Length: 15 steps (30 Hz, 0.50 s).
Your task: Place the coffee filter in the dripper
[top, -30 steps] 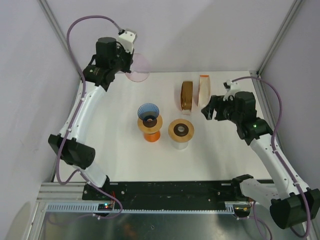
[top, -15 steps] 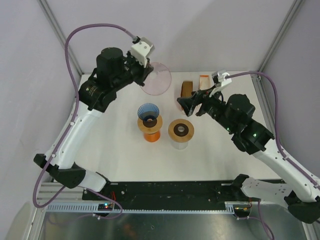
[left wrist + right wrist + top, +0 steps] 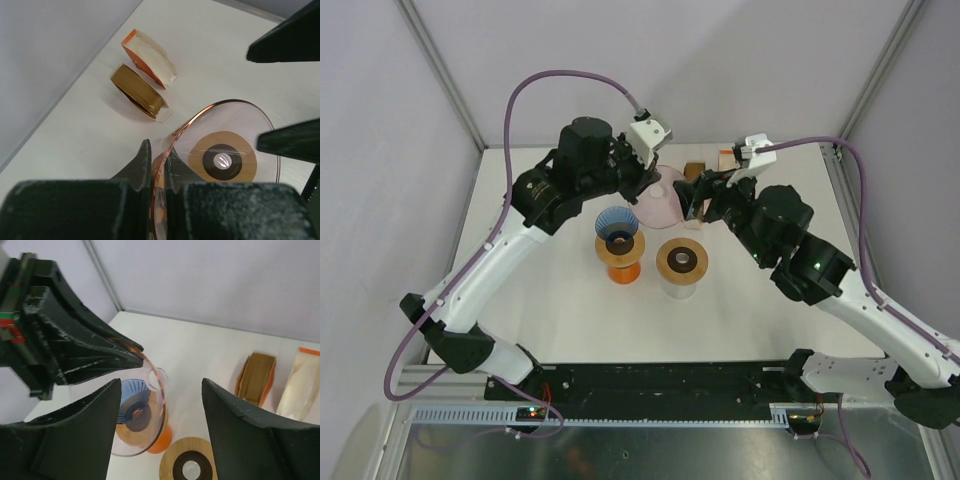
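My left gripper [image 3: 646, 182] [image 3: 159, 162] is shut on the rim of a clear pink dripper [image 3: 661, 199] [image 3: 225, 117] [image 3: 150, 412], held tilted in the air above the table's middle. My right gripper [image 3: 699, 196] [image 3: 161, 382] is open, with one finger on each side of that dripper and neither touching it. The coffee filters stand at the back as a brown stack [image 3: 139, 92] [image 3: 257, 372] [image 3: 694, 171] and a white stack [image 3: 149, 58] [image 3: 299, 385]; my right arm mostly covers them in the top view.
A blue ribbed dripper [image 3: 617, 222] [image 3: 131, 392] sits on a wood ring over an orange stand [image 3: 623, 268]. Right of it stands a glass vessel topped with a wooden ring [image 3: 682, 262] [image 3: 190, 466] [image 3: 223, 160]. Grey walls enclose the table.
My left arm has swung right from the back left corner to the middle, carrying the clear dripper. My right arm has risen and moved left to meet it, its jaws narrowing slightly.
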Motion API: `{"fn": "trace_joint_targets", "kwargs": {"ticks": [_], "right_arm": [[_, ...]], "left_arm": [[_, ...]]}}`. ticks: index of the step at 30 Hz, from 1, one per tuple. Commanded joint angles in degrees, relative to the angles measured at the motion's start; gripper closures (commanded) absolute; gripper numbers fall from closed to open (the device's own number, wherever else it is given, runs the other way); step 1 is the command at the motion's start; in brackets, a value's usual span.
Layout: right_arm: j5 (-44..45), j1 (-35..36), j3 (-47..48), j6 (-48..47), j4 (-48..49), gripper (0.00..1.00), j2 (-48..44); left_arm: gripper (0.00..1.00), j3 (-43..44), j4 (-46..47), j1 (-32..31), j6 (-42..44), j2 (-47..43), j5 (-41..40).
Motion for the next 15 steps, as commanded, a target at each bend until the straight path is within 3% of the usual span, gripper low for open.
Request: {"fn": "trace_joint_targets", "kwargs": {"ticks": [1,9,15], "right_arm": [[5.61,0.28,3.31,-1.50,-2.72,0.33,2.20],[6.03,0.16,5.53,-2.26,-7.62,0.51,6.17],[5.42,0.16,7.37,-3.23,-10.34,0.79,8.03]], "left_arm": [[1.00,-0.04,2.24,-0.65,-1.26,-1.07,2.62],[1.00,-0.66,2.24,-0.90,-1.92,-0.79,4.05],[1.00,-1.58,2.17,-1.13,-2.57,-0.29,3.99]]}}
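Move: The clear pink cone hangs from the left hand, its middle about 2 cm back, 4 cm right and 3 cm below that hand. From the open right hand it lies roughly 1 cm ahead, 4 cm left and 7 cm below. Under the right hand, some 28 cm down, is the bare wooden ring on the clear jug, level fore-and-aft and 2 cm right; the blue cone on the orange jug sits about 3 cm ahead, 10 cm left and 25 cm below. Down about 5 cm and some 2 cm forward, the right hand brings its fingertips astride the rim of the pink cone, rolling its left side down about 10 degrees and closing the fingers from wide to roughly a quarter open. The left hand nearly stays in place and keeps its pinch on the rim. ##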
